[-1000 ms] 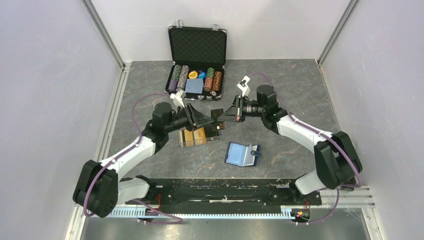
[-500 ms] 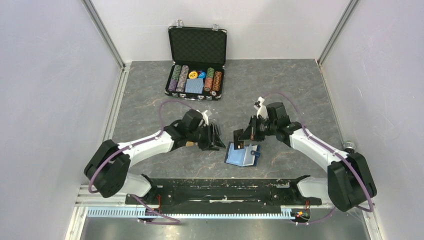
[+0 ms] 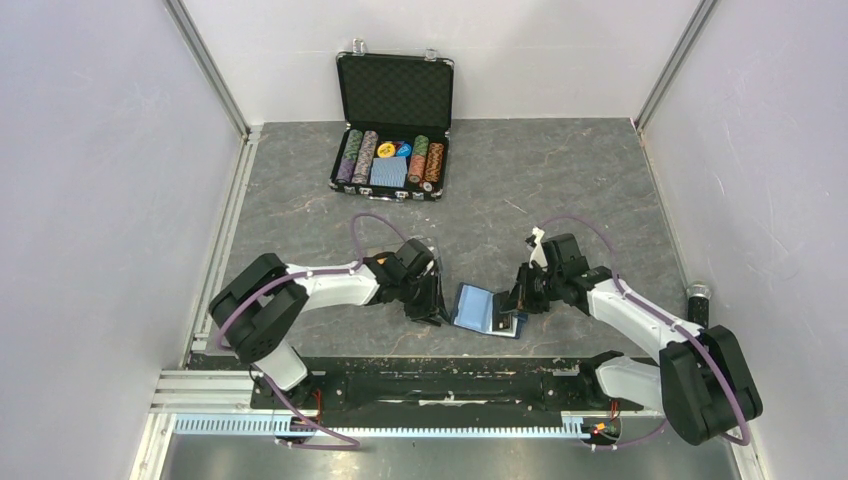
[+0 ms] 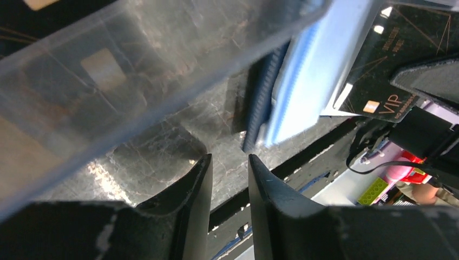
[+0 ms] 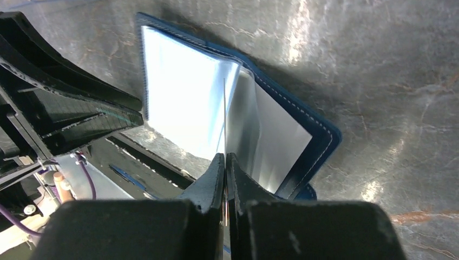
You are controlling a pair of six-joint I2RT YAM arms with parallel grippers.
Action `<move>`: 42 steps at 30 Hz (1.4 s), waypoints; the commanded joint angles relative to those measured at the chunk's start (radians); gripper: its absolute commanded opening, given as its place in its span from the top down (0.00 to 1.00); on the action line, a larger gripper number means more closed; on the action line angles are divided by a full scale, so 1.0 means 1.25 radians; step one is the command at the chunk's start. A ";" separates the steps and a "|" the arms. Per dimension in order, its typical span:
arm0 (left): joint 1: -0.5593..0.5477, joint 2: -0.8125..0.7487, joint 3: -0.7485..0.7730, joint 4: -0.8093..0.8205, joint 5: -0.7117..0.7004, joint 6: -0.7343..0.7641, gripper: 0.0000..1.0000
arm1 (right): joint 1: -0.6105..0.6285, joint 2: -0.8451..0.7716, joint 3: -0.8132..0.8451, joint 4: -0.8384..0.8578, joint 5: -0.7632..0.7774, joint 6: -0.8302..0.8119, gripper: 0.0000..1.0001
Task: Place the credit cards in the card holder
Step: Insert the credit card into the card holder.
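The navy card holder [image 3: 478, 305] lies open on the table near the front edge, its light blue pockets [image 5: 184, 103] facing up. My right gripper [image 3: 514, 302] is shut on a black credit card [image 4: 387, 65] marked VIP. That card appears edge-on [image 5: 224, 116] as a thin line standing over the pockets. My left gripper [image 3: 440, 303] sits at the holder's left edge [image 4: 262, 92], open [image 4: 230, 160] with nothing between its fingers. More credit cards show dimly through the clear tray [image 4: 124, 70] above those fingers.
An open black case of poker chips [image 3: 392, 150] stands at the back. The black rail [image 3: 440, 385] at the near edge runs just in front of the holder. A small dark cylinder [image 3: 698, 293] sits by the right wall.
Both arms have swung from mid-table toward the near edge and down to the card holder. The right gripper brought the black card along; the left gripper left the tray.
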 commanded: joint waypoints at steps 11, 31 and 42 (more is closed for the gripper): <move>-0.057 0.087 0.070 0.005 -0.032 0.019 0.78 | -0.008 -0.001 -0.054 0.074 -0.045 -0.011 1.00; -0.072 0.101 0.083 -0.030 -0.038 0.014 0.96 | -0.008 0.084 -0.049 0.142 -0.095 -0.023 1.00; -0.080 0.105 0.079 -0.031 -0.036 0.007 0.98 | -0.009 0.108 -0.034 0.152 -0.053 -0.036 1.00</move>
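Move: The left hand is empty and half open, with the card holder's near-left corner about 3 cm to its right, level with it and about 1 cm lower. The clear card tray lies some 11 cm ahead of the left hand and 9 cm to its left, about 1 cm lower. The right hand already pinches the black card. The middle of the open card holder is about 4 cm to its left, 1 cm back and 4 cm below. The left fingers close on the card holder's near-left corner after going about 2.5 cm right and a little back and down, and end pinching its cover edge. The right hand keeps its grip on the black card, dips about 1 cm back and down over the sleeve pages, then works some 2 cm left and slightly lower, tilting about 5 degrees with its left side rising. ##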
